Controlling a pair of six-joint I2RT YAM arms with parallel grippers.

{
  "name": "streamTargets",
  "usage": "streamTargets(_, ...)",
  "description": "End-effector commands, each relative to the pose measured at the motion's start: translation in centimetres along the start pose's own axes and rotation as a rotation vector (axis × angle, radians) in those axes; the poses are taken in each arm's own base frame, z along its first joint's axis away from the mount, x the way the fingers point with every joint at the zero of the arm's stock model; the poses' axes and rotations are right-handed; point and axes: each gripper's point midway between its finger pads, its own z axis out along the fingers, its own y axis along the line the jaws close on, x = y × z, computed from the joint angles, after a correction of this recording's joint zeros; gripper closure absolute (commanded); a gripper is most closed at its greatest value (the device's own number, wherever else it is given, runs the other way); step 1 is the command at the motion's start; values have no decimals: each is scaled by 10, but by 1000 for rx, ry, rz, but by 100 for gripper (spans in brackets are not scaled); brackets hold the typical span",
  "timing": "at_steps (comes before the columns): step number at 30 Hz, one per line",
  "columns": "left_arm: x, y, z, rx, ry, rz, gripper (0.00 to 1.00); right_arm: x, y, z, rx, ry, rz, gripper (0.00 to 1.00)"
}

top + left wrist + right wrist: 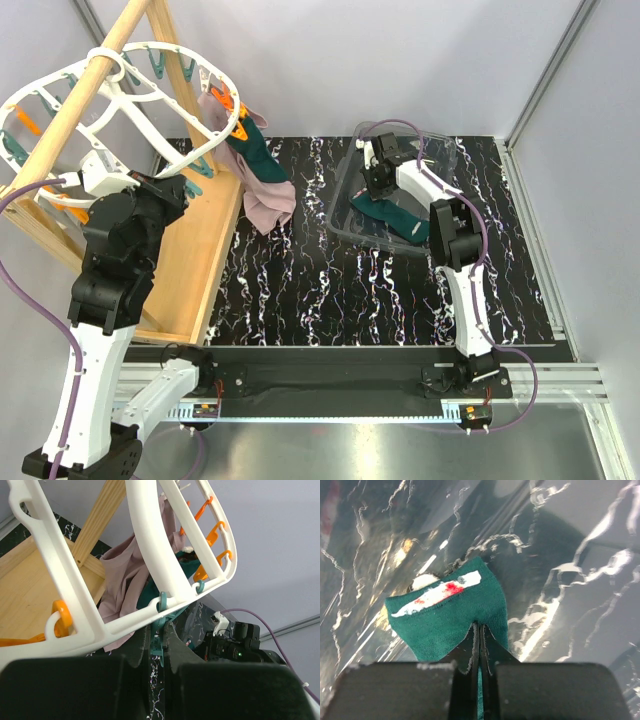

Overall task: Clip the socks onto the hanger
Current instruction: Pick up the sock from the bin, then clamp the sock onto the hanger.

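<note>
The white oval hanger [150, 95] hangs on a wooden pole at the top left, with teal and orange pegs along its rim [150, 545]. One dark teal sock [255, 150] hangs from it beside a mauve cloth [268, 205]. My left gripper [185, 180] sits under the hanger's rim, shut on a teal peg [161, 630] between its fingers [177, 640]. The other sock [395, 215], teal with a red-and-white figure [440, 592], lies in a clear bin [348, 190]. My right gripper [480, 630] reaches down into the bin and is shut on that sock's edge [450, 620].
A wooden pole frame [80, 90] with a flat wooden base [200, 255] takes up the left side. The black marbled mat [330, 290] covers the table's middle. The bin's clear walls [560, 555] surround the right gripper. Grey walls enclose the back and right.
</note>
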Motion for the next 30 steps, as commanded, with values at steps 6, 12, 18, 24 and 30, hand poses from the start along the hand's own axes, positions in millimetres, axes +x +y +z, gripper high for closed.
streamTargets(6, 25, 6, -5, 5, 98, 14, 100, -82, -7, -91, 90, -388, 48, 100)
streamTargets(12, 22, 5, -7, 7, 89, 15, 100, -102, 24, -160, -50, -587, -1, 100)
streamTargets(18, 22, 4, -8, 10, 92, 15, 100, -95, 70, -218, -269, -733, -158, 100)
streamTargets(24, 24, -5, -9, 46, 115, -1, 100, -75, 151, -286, -700, -864, -413, 100)
streamTargets(30, 21, -16, -14, 89, 124, -38, 100, -53, 223, -319, -1096, -815, -565, 100)
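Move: The green sock lies in the bin with its cuff end already pinched in the right fingers; its middle is about 5 cm back and 4 cm right of them, with the bin's centre some 4 cm to their right. The clip the sock is bound for is already in the left gripper on the hanger, about 26 cm back, 30 cm left and 38 cm above the right hand. The pink cloth hangs roughly 25 cm left, 4 cm back and 13 cm up. From the left hand the sock is some 21 cm ahead, 34 cm right and 39 cm below. Still pinched near its cuff, the green sock is drawn up out of the bin by the right hand, almost straight up at first, then back and left towards the hanger, rising about 27 cm in all. Meanwhile the wrist swings the fingers from steeply down round to point left, turning nearly 70 degrees. The left gripper stays put and keeps hold of its clip. ##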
